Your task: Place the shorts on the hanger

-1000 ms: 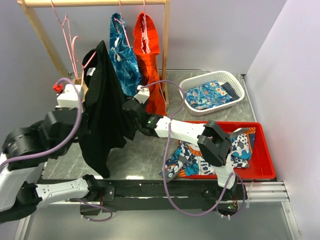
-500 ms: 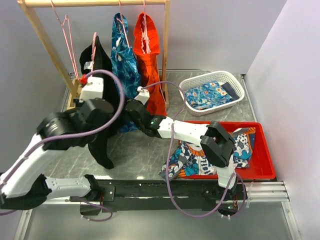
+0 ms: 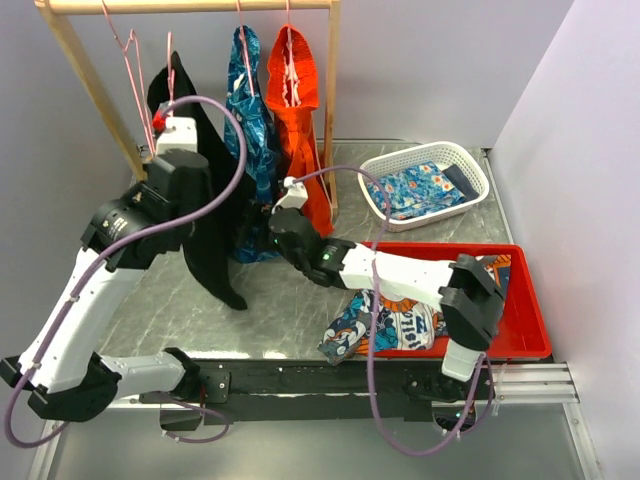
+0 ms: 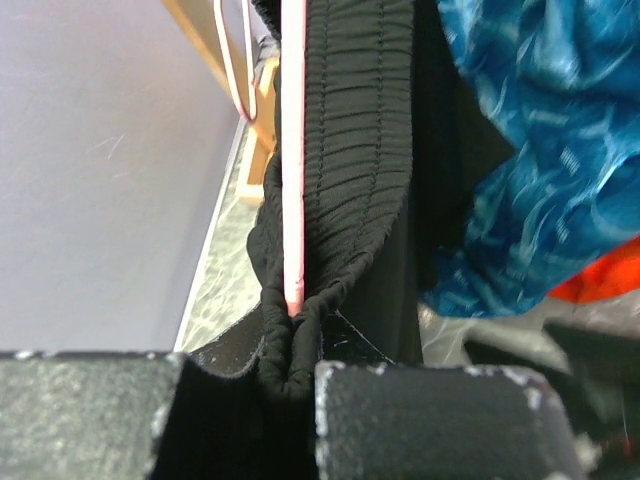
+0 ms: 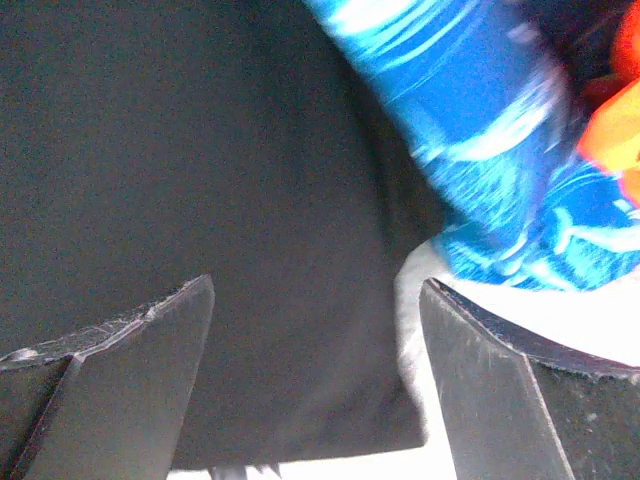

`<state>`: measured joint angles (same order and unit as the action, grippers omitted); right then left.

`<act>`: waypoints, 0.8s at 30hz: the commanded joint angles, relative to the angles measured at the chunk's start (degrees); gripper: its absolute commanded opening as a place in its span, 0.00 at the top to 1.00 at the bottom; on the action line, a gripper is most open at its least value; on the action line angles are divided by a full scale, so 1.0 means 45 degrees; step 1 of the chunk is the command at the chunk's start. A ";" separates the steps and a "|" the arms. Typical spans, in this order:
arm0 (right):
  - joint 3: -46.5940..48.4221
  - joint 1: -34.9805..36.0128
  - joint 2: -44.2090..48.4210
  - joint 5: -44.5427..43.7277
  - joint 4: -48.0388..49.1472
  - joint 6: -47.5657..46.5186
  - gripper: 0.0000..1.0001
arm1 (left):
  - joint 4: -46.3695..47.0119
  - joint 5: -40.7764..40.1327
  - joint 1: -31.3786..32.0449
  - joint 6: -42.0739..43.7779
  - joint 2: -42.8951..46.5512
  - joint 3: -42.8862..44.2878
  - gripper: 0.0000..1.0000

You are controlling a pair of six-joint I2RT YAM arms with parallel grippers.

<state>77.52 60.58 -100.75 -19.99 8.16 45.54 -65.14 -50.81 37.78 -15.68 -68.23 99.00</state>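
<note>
The black shorts hang over a pink wire hanger whose top reaches up near the wooden rack's rail. My left gripper is raised high and shut on the hanger wire and the shorts' waistband together. In the left wrist view the pink wire runs down into the bunched black waistband pinched by my left gripper. My right gripper is open beside the shorts' lower part. In the right wrist view black fabric fills the space beyond the right gripper, which holds nothing.
A blue patterned garment and an orange-red garment hang on the rack right of the shorts. Another pink hanger hangs at the left. A white basket and a red tray with patterned clothes sit at the right.
My left arm has moved the hanger and shorts back toward the rack rail. My right arm has risen slightly, staying beside the shorts.
</note>
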 commanded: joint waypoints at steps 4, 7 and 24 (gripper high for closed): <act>-0.1188 0.0640 0.2287 0.1100 0.0901 -0.0665 0.09 | 0.3984 0.3979 -0.2647 0.1727 0.0357 0.0168 0.99; -0.1580 0.0776 0.2952 0.1627 0.0960 -0.0900 0.09 | 0.4455 0.5035 -0.3588 0.2019 0.0201 0.0246 0.99; -0.2714 0.0992 0.5805 0.2488 0.0686 -0.2033 0.09 | 0.4243 0.6818 -0.5192 0.2274 -0.2572 0.2901 0.99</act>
<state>66.02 64.69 -77.95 -9.76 10.20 38.61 -51.05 -21.10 15.16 -6.42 -79.92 106.34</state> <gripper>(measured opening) 0.910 0.113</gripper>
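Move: Ahead of the left hand, which already grips the hanger and the black shorts' waistband, the rack bar spot lies straight out about 24 cm and some 18 cm higher. The bare hangers are 24 cm ahead, 12 cm left and 5 cm above; the blue shorts 22 cm ahead, 12 cm right and 10 cm below. From the open right hand, that bar spot is 22 cm forward, 19 cm left, 35 cm up; the black shorts' middle is about 14 cm left, 5 cm ahead, 5 cm up. Keeping its pinch on the hanger and gathered waistband, the left hand carries them some 10 cm forward, nearly level, towards the rack bar between the bare hangers and the blue shorts, rolling its left side down slightly. The right hand, still wide open, backs away from the hanging shorts and rises about 10 cm, drifting right and turning a little counter-clockwise. ##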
